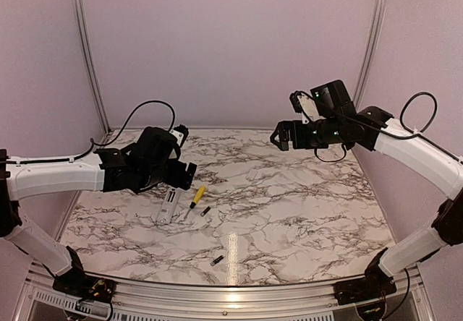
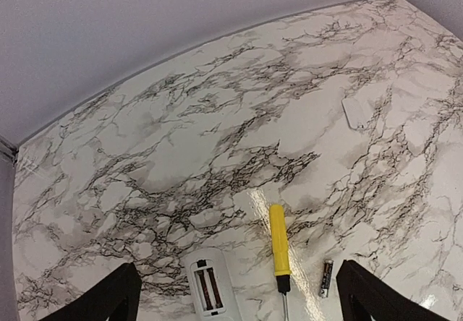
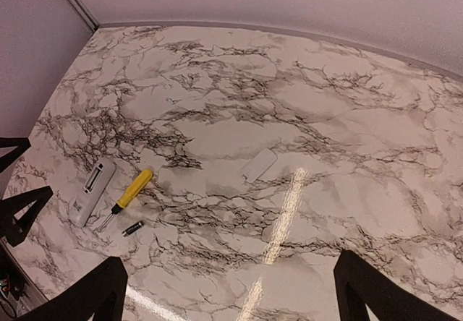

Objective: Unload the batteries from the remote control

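Note:
The white remote control lies left of centre with its back up and its compartment open; in the left wrist view two narrow reddish slots show. One dark battery lies just right of the yellow screwdriver and also shows in the left wrist view and the right wrist view. A second battery lies near the front edge. My left gripper hovers open and empty above the remote. My right gripper is open and empty, high at the back right.
A yellow-handled screwdriver lies between the remote and the nearer battery. A small white cover plate lies flat on the marble table, right of the tool. Walls close in the back and sides.

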`<state>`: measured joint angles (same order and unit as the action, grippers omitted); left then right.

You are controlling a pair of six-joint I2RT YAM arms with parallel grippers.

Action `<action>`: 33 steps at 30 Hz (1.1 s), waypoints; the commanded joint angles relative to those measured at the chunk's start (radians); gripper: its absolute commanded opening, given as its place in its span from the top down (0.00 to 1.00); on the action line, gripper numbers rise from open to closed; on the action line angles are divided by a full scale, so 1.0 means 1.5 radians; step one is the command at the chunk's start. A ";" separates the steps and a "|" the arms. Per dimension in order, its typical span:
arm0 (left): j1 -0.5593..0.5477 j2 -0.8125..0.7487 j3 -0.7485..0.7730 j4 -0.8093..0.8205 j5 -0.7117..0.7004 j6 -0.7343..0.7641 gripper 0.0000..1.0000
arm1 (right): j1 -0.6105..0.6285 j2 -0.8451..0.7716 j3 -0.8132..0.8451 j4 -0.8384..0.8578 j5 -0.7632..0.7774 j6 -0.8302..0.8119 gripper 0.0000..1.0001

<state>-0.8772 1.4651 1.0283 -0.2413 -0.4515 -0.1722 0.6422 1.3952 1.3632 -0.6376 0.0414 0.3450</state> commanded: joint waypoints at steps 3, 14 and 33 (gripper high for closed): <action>0.033 -0.082 0.018 -0.017 -0.072 0.083 0.01 | -0.018 0.020 0.055 -0.011 0.057 -0.053 0.02; 0.182 -0.196 0.016 0.003 -0.062 0.148 0.01 | -0.194 0.015 0.073 0.041 -0.064 -0.057 0.02; 0.404 -0.332 -0.100 0.171 0.046 0.120 0.01 | -0.308 -0.065 -0.026 0.218 -0.090 -0.023 0.02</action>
<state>-0.2768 0.9710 0.9039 -0.0841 -0.4248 0.0109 0.1856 1.2831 1.3357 -0.3759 -0.0753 0.2874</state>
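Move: The remote control lies on the table about 17 cm below the left hand, some 5 cm back and 6 cm left. The screwdriver is 4 cm back and 1 cm right of that hand, and the nearer battery 7 cm back and 4 cm right, both at table level. From the right hand the remote lies roughly 28 cm left, 6 cm back and 26 cm below. Clear both empty grippers from the work. Lift the left one away from the screwdriver and remote, then sweep it left towards the side wall, about 25 cm left and 15 cm up, tipping its fingers up and turning them counter-clockwise. Swing the right one forward and some 15 cm right, then raise it, turning clockwise and tipping up. Keep both open and touching nothing. ##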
